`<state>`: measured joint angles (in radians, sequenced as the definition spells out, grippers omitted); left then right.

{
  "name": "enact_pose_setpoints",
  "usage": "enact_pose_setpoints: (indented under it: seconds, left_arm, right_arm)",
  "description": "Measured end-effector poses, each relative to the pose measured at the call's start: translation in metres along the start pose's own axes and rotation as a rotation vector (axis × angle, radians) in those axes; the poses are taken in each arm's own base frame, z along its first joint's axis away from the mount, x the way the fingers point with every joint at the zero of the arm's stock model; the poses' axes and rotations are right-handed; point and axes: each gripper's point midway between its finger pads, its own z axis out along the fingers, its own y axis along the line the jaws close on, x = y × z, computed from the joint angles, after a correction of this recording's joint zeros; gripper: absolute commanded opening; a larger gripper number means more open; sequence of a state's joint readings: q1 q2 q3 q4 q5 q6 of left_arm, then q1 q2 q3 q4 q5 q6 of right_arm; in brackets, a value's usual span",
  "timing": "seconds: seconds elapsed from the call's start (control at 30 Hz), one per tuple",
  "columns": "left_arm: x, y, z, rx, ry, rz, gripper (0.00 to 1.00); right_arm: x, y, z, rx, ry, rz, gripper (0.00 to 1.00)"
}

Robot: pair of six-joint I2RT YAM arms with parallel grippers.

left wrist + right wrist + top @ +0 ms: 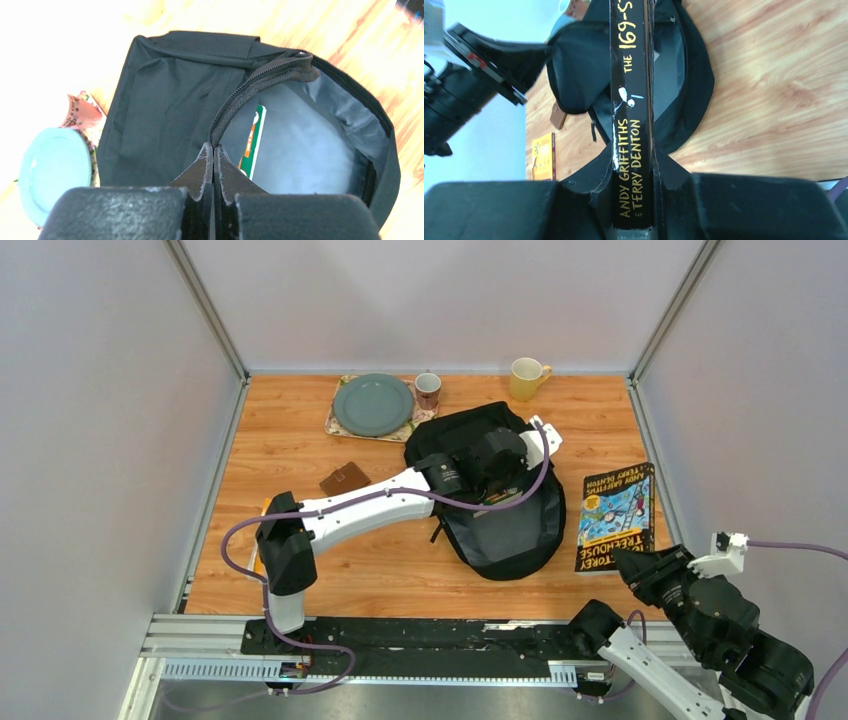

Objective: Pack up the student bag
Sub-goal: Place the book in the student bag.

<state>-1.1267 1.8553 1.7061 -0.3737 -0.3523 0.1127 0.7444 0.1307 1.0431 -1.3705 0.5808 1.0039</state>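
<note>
The student bag [510,530] lies in the middle of the table, black, its top opening unzipped. My left gripper [497,468] hangs over it. In the left wrist view that gripper [214,148] is shut on the zipper edge of the bag [165,110], holding the opening up. A green book [253,142] shows inside against the grey lining. My right gripper [633,165] is shut on the black spine of a storybook [631,75], which points toward the bag [694,85]. From above, the storybook [615,510] is to the right of the bag, the right gripper [635,568] at its near end.
At the back stand a green plate [372,403] on a patterned tray [335,420], a small mug [428,390] and a yellow mug [526,378]. A brown wallet [345,478] lies left of the bag. A yellow booklet [543,157] lies near the left arm. Walls close three sides.
</note>
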Motion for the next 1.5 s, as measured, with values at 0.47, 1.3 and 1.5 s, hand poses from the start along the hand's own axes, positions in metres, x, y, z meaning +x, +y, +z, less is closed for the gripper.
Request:
enact_pose_setpoints:
  seconds: [0.47, 1.3, 1.5]
  left_arm:
    - [-0.027, 0.012, -0.02, -0.025, -0.078, 0.005, 0.0]
    - [-0.012, 0.006, -0.049, 0.033, -0.106, -0.05, 0.0]
    - [-0.016, 0.007, -0.058, 0.049, -0.126, -0.059, 0.0]
  right_arm:
    - [0.095, 0.017, -0.001, -0.06, 0.439, 0.082, 0.0]
    - [0.159, 0.081, 0.084, -0.177, 0.534, 0.233, 0.0]
    - [0.158, 0.084, 0.088, -0.18, 0.524, 0.237, 0.0]
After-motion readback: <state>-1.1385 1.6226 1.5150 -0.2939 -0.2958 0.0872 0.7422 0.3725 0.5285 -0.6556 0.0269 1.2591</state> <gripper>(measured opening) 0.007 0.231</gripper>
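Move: About 19 cm to the right hand's left, 8 cm ahead and some 20 cm below lies the student bag's open pocket, the goal for the book already in its fingers. The flap's held edge is roughly 17 cm ahead, 20 cm left, nearly level; the green book shows in the pocket about 13 cm ahead, 19 cm left, 21 cm down. From the left hand, pinching that flap, the pocket is some 9 cm back, 2 cm right, 20 cm below. Swinging the book about 18 cm left and 8 cm down towards the open pocket, the right hand first draws back slightly, then pushes forward under the flap, turning some 20 degrees counter-clockwise while tipping down and rolling left side up, its grip kept. The left hand keeps its pinch, lifting the flap about 4 cm and easing back and left. ##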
